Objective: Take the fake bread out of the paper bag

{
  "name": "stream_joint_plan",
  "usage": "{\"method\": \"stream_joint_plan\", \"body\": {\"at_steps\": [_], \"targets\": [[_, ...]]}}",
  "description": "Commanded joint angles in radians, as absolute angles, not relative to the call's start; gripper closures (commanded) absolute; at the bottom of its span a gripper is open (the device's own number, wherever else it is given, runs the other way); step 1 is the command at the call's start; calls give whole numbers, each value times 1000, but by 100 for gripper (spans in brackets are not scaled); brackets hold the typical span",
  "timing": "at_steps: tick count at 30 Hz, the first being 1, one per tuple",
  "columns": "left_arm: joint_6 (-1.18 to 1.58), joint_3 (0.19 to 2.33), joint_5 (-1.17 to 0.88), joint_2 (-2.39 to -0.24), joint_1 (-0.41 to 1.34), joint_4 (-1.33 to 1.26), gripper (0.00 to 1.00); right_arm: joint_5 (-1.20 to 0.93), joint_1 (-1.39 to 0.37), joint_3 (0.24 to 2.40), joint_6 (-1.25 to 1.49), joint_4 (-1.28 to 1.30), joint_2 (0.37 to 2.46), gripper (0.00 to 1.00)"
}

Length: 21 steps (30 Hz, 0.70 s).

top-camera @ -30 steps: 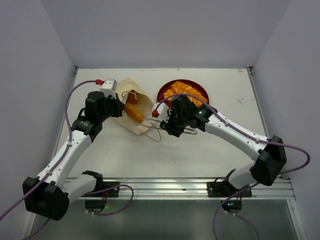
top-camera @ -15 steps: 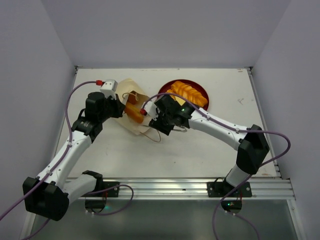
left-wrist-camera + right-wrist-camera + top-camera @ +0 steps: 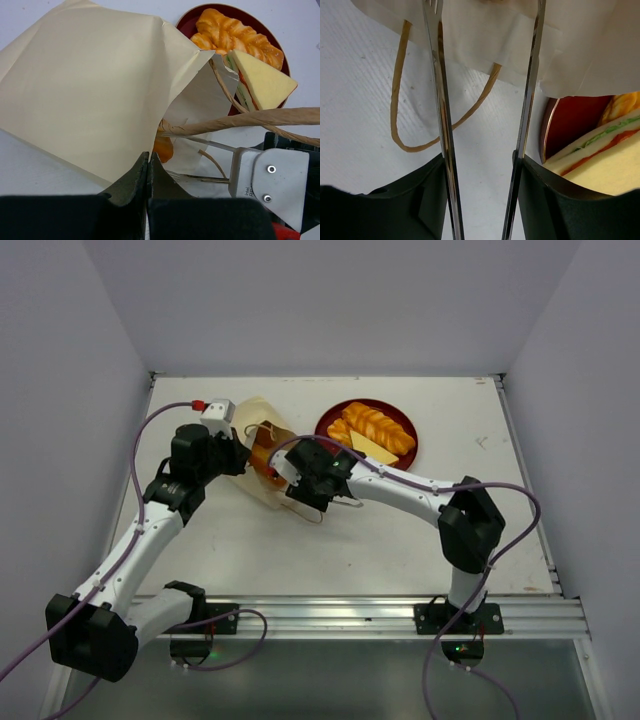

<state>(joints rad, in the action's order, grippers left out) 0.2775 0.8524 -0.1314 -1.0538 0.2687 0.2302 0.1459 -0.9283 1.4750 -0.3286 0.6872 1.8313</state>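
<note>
The cream paper bag (image 3: 256, 418) lies on its side, mouth facing right. My left gripper (image 3: 238, 456) is shut on the bag's edge (image 3: 100, 100), its jaws pinched on the paper. An orange roll (image 3: 164, 148) shows inside the mouth, and also in the top view (image 3: 263, 454). My right gripper (image 3: 284, 470) is half open and holds metal tongs. The long metal arms of the tongs it holds (image 3: 436, 60) reach to the bag mouth (image 3: 490, 35). A twisted orange bread (image 3: 377, 426) and a pale yellow sandwich slice (image 3: 372, 449) lie on the red plate (image 3: 330, 421).
A brown cord handle (image 3: 399, 105) loops on the white table in front of the bag. The plate (image 3: 186, 24) lies just right of the bag. Grey walls close in the table at the back and sides.
My right gripper has moved left from over the plate to the bag mouth, uncovering the bread on the plate. The left gripper has kept hold of the bag.
</note>
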Motion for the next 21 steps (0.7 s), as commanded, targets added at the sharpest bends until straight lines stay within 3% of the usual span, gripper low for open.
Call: {"method": "stream_joint_plan", "body": {"at_steps": [1,9,13,21], "targets": [[293,848,-160,-1025,261,161,100,239,-934,1542,-316,657,1845,46],[279,835,-135,-1017,261,167,100,198,-933,1493,-330,647,1757,91],[270,831,-120,-1019,259,166,100,150,-930,1450,-336,644,1672,100],[267,851,-77,-1031,261,163,100,9,-905,1347,-350,675,1513,100]]}}
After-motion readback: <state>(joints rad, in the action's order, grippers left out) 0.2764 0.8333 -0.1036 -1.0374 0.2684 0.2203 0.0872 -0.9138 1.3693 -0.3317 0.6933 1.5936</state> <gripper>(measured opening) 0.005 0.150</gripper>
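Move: The bread in the paper bag lies about 7 cm ahead, 12 cm left and 6 cm below the right hand, which already holds the open tongs. The plate is some 14 cm ahead and 11 cm right of that hand, with the sandwich 11 cm ahead and 12 cm right, both 8 cm lower. From the left hand, the bread is roughly 3 cm ahead, 4 cm right and 16 cm down. The right hand squeezes the tongs onto the bread, then lifts about 5 cm, drawing slightly back and right. ##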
